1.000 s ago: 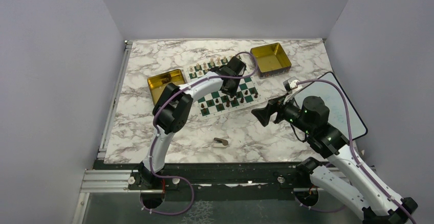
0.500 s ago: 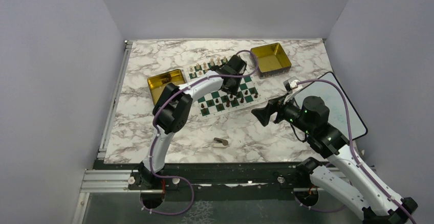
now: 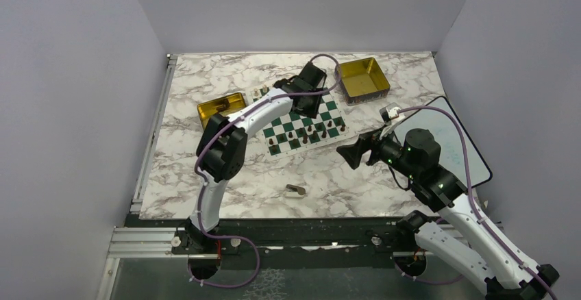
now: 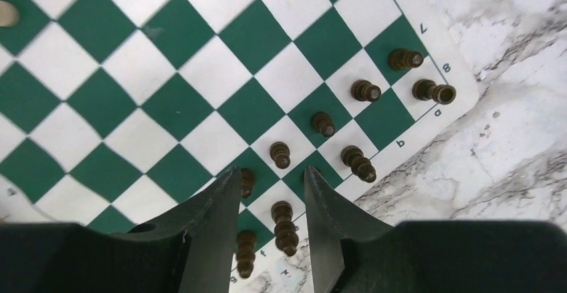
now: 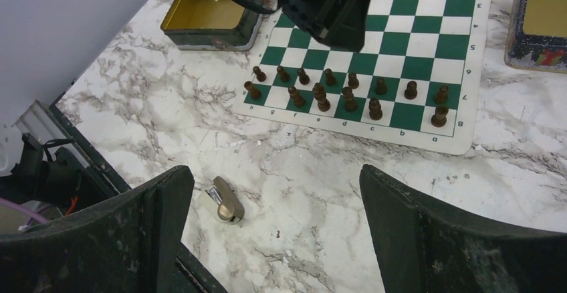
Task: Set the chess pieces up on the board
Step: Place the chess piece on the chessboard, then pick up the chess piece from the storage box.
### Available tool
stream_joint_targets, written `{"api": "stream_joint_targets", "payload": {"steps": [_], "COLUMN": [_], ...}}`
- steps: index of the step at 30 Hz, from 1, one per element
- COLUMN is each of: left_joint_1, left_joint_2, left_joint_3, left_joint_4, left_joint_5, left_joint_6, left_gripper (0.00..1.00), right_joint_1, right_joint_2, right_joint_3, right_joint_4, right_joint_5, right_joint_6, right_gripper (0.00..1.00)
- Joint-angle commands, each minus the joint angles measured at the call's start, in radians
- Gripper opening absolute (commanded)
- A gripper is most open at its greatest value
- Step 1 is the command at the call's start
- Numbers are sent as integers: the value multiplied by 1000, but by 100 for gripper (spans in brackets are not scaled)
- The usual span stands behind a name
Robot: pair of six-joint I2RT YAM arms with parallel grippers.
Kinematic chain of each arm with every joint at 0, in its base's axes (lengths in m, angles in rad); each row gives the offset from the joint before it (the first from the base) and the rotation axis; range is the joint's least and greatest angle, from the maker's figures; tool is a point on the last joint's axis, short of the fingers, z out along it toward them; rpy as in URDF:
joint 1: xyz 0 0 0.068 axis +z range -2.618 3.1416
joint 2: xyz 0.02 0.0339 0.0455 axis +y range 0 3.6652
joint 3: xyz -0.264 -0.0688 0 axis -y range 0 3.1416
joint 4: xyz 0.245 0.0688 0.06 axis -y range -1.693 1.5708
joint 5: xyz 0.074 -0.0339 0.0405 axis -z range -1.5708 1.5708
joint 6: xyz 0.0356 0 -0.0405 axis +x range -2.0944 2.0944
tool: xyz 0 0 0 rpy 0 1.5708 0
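The green-and-white board [image 3: 291, 116] lies in the middle of the marble table. Several dark chess pieces [image 3: 305, 134] stand in its two near rows, also seen in the right wrist view [image 5: 321, 93]. From the left wrist, dark chess pieces [image 4: 324, 124] run along the board [image 4: 200, 72] edge far below. My left gripper [image 3: 305, 98] hovers above the board's middle; the left gripper [image 4: 273, 176] is open and holds nothing, with a tall piece [image 4: 285, 226] standing on the board beneath the gap. My right gripper [image 3: 351, 153] hangs wide open and empty right of the board, over bare marble [image 5: 275, 176].
Cream pieces [image 3: 274, 89] line the board's far side. A gold tin [image 3: 220, 108] sits left of the board and another gold tin [image 3: 362, 77] at the back right. A small tan object [image 3: 296, 190] lies near the front edge. A dark-rimmed panel [image 3: 466, 142] lies at the right.
My left gripper has opened, risen and drawn back from the near rows toward the board's far side, leaving a dark piece standing. The right arm has not moved.
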Motion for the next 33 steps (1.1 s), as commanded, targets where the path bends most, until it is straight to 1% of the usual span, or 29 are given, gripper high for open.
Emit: {"api": "stream_joint_targets", "payload": {"steps": [1, 5, 8, 12, 17, 23, 24, 26, 30, 33], "left_joint_1": [60, 149, 230, 358, 507, 625, 639, 651, 653, 653], "left_joint_2": [-140, -226, -316, -415, -464, -554, -558, -550, -495, -462], "left_joint_3": [16, -72, -192, -339, -472, -705, -730, -747, -701, -682], "left_joint_4": [-11, 41, 144, 260, 314, 528, 560, 589, 521, 510], "left_joint_5": [-65, -56, -42, -27, 13, 22, 34, 34, -7, -42], "left_joint_6": [-22, -67, -115, -154, -212, -310, -306, -249, -98, -15], "left_gripper": [41, 41, 41, 37, 37, 35, 36, 36, 37, 37], "right_joint_1": [4, 4, 4, 4, 4, 4, 4, 4, 4, 4], "right_joint_2": [0, 23, 40, 59, 43, 30, 33, 40, 41, 40], "right_joint_3": [2, 7, 13, 24, 27, 22, 27, 36, 41, 28], "right_joint_4": [17, 15, 15, 7, -9, 4, 2, -8, -16, 5], "right_joint_5": [15, 19, -12, 4, 22, 25, 26, 30, 39, 35], "right_joint_6": [12, 29, 24, 26, -3, -27, -32, -41, -47, -44], "right_gripper": [100, 100, 100, 100, 100, 100, 100, 100, 100, 100]}}
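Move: The dark chess piece lying in the gold tray, near its far wall, is roughly 32 cm to my left hand's left, 10 cm ahead and 7 cm below; the tray's middle is about 29 cm left and 5 cm ahead. A standing dark piece is almost right under that hand, 1 cm back and 6 cm down; the h7 pawn is 14 cm left, 4 cm back. From my right hand the tray piece is about 29 cm ahead, 46 cm left and 22 cm down. I climb clear of the standing dark pieces with my empty left hand and sweep some 31 cm to the left, up in an arc across the board, then sink again over the gold tray, ending only slightly higher and farther forward. On the way the wrist swings about 45 degrees counter-clockwise; the fingers stay part-open and touch nothing in the tray. ##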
